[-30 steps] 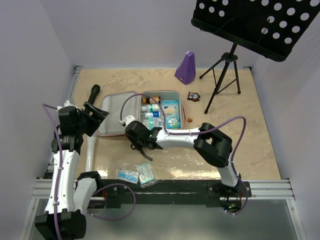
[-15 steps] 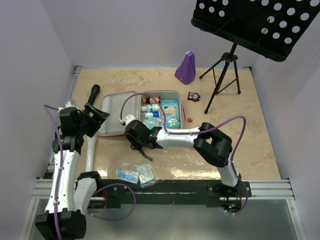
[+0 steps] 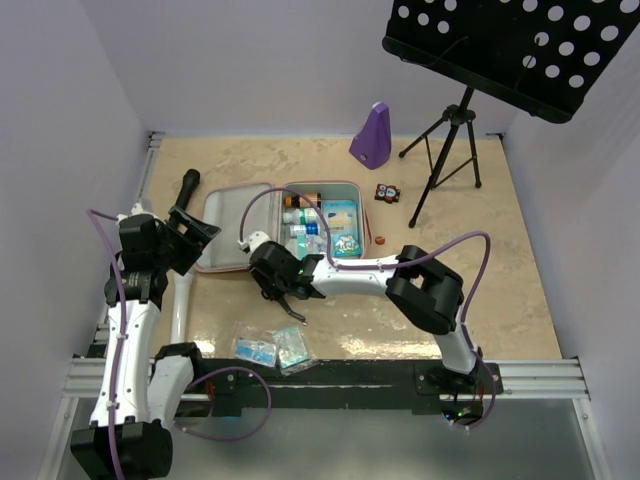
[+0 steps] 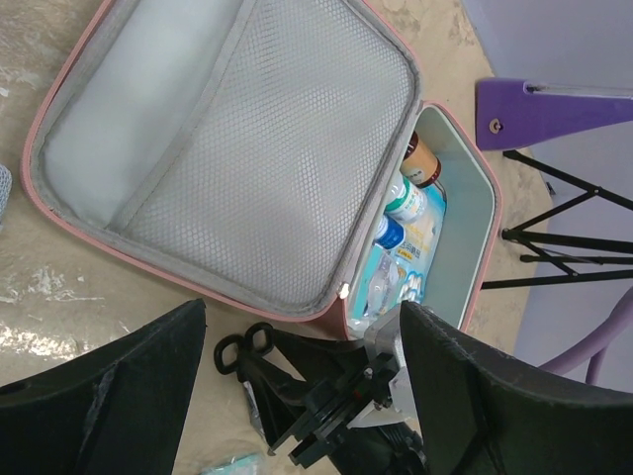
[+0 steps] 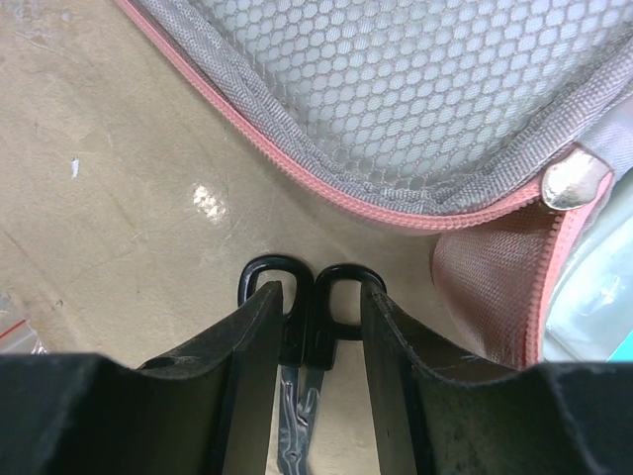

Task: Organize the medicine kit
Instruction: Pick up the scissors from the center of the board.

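The medicine kit [image 3: 230, 235] lies open on the table, pink-rimmed, with its mesh-lined lid [image 4: 247, 148] flat to the left. Its tray [image 3: 356, 215] holds bottles [image 4: 406, 193] and packets. Black-handled scissors [image 5: 315, 297] lie on the table just in front of the kit's hinge corner [image 5: 495, 277]. My right gripper [image 5: 318, 292] is low over them, its fingers [image 5: 252, 336] open over both handle loops. The blades run back between the fingers. My left gripper [image 4: 302, 317] hovers wide open at the kit's left, holding nothing.
A purple metronome [image 3: 371, 135] stands at the back, beside a music stand's tripod [image 3: 445, 150]. Clear sachets [image 3: 270, 350] lie near the front edge. A black tube [image 3: 187, 185] lies left of the kit. Small items [image 3: 387, 192] sit to its right.
My right gripper has hardly moved, the scissors staying between its fingers. The left arm has barely moved.
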{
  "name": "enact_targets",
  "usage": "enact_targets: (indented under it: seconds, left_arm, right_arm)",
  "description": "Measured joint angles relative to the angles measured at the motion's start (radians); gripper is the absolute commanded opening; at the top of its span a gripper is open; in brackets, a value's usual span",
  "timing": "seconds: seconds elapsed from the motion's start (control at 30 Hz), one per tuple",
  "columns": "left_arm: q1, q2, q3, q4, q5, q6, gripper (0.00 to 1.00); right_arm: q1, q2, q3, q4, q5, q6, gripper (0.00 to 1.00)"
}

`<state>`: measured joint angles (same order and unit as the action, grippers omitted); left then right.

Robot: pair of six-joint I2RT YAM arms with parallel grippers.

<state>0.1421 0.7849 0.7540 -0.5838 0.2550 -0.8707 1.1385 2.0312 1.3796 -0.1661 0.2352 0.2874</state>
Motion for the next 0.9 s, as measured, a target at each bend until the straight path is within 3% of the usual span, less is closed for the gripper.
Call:
enact_targets:
  seconds: [0.23, 0.4, 0.83, 0.9]
  left_arm:
    - [0.000, -0.004, -0.010, 0.008, 0.003, 0.000, 0.83]
    - [0.000, -0.005, -0.016, 0.014, 0.004, 0.000, 0.83]
    - [0.000, -0.006, -0.016, 0.019, 0.004, 0.000, 0.82]
    - [0.000, -0.006, -0.016, 0.019, 0.004, 0.000, 0.82]
  right_arm:
    - [0.000, 0.027, -0.009, 0.006, 0.001, 0.000, 0.41]
    - [0.002, 0.027, -0.010, 0.009, 0.001, 0.000, 0.36]
    - [0.010, 0.020, -0.042, 0.059, 0.004, 0.011, 0.00]
    - [0.009, 0.016, -0.047, 0.064, 0.003, 0.012, 0.00]
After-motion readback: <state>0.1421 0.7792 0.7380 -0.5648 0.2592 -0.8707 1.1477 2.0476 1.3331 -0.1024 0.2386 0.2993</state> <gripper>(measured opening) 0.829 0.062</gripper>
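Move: The scissors lie just below the right hand, their middle about 2 cm back, 2 cm right and 2 cm down, with the finger loops nearest the open fingers and the blades pointing back and right. From this hand, the kit's open lid is centred some 16 cm ahead and 10 cm left, the kit box about 17 cm ahead and 14 cm right, and the blue packet about 15 cm back and 2 cm left. From the left hand, the scissors are roughly 18 cm right, 5 cm back and 17 cm down. The right hand sinks about 1.5 cm straight down over the scissors, bringing its half-open fingers down either side of the handles just below the loops. It then stays low, easing back barely half a centimetre with almost no turn of the wrist, and closes its fingers nearly shut to pinch the handle necks between the fingertips. ##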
